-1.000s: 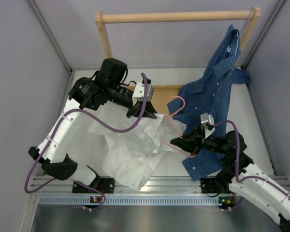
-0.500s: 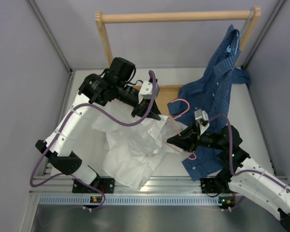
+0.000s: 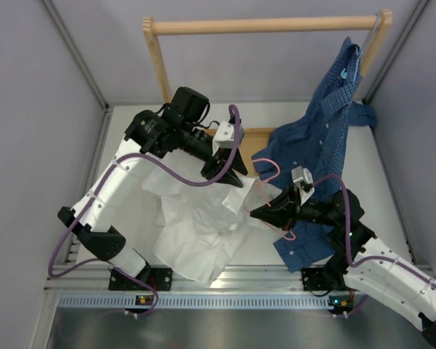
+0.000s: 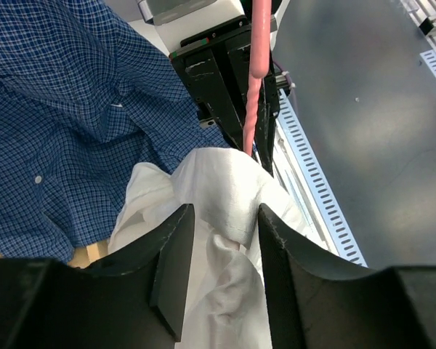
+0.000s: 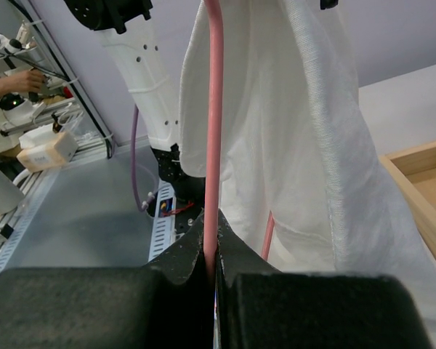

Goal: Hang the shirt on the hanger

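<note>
The white shirt [image 3: 196,233] lies crumpled on the table between the arms, and one fold rises toward the pink hanger [image 3: 273,166]. My right gripper [image 3: 267,212] is shut on the hanger's wire [image 5: 213,145] and holds it up beside the hanging white cloth [image 5: 298,145]. My left gripper [image 3: 229,174] hovers over the raised fold with its jaws open. In the left wrist view the shirt [image 4: 225,174] bunches between the left gripper [image 4: 224,218] fingers without being pinched. The hanger [image 4: 256,73] enters the cloth just beyond them.
A blue checked shirt [image 3: 327,131] hangs on a light blue hanger [image 3: 353,67] from the wooden rack [image 3: 261,26] at the back right, its tail draped under my right arm. The rack's wooden base [image 5: 421,189] lies behind the shirt. Grey walls close both sides.
My left gripper has moved right toward the hanger and opened, letting go of the shirt fold. The right gripper shifted slightly left with the hanger, whose hook has dropped.
</note>
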You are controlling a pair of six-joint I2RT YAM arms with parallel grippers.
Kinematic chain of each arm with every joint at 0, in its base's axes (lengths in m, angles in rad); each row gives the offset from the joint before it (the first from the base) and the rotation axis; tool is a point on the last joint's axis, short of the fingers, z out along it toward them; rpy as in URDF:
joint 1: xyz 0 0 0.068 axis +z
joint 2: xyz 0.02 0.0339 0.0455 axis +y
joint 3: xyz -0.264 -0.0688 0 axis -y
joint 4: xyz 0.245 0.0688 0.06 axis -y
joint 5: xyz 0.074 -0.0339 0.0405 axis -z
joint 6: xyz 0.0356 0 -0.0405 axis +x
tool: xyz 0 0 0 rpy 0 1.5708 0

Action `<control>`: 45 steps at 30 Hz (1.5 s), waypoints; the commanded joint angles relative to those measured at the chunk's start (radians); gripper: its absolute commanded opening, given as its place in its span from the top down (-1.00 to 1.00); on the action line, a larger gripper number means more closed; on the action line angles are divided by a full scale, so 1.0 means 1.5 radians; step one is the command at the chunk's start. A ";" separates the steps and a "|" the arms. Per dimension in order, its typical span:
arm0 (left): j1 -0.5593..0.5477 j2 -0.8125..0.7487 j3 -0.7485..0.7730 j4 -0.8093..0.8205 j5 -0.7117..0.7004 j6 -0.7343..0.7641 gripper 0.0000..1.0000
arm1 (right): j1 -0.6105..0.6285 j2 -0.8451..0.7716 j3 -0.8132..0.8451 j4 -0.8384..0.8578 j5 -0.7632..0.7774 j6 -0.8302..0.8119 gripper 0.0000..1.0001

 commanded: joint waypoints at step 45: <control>-0.028 -0.181 -0.194 0.278 -0.351 -0.262 1.00 | 0.026 -0.137 0.142 -0.424 0.457 -0.134 -0.99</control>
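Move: The hanger's neck, with its twisted wire, is about 3 cm right of my half-open left fingers, 2 cm back and 1 cm lower. The white shirt's top edge already passes between those fingers, about 1 cm right, 1 cm back and 2 cm down. The hook arches roughly 5 cm right, 1 cm ahead and 3 cm up. My right hand grips the hanger's shoulder; from it the neck is some 4 cm ahead, 1 cm left and 6 cm up. My left hand eases about 2 cm back and to the right and closes on the shirt's top edge together with the hanger's neck, while my right holds the shoulder, drifting 1 cm left. Then my right opens wide and backs off some 6 cm forward and right, rising slightly and turning about 25 degrees clockwise, as my left carries its pinch over 4 cm forward, 3 cm down and slightly left, turning counter-clockwise. ##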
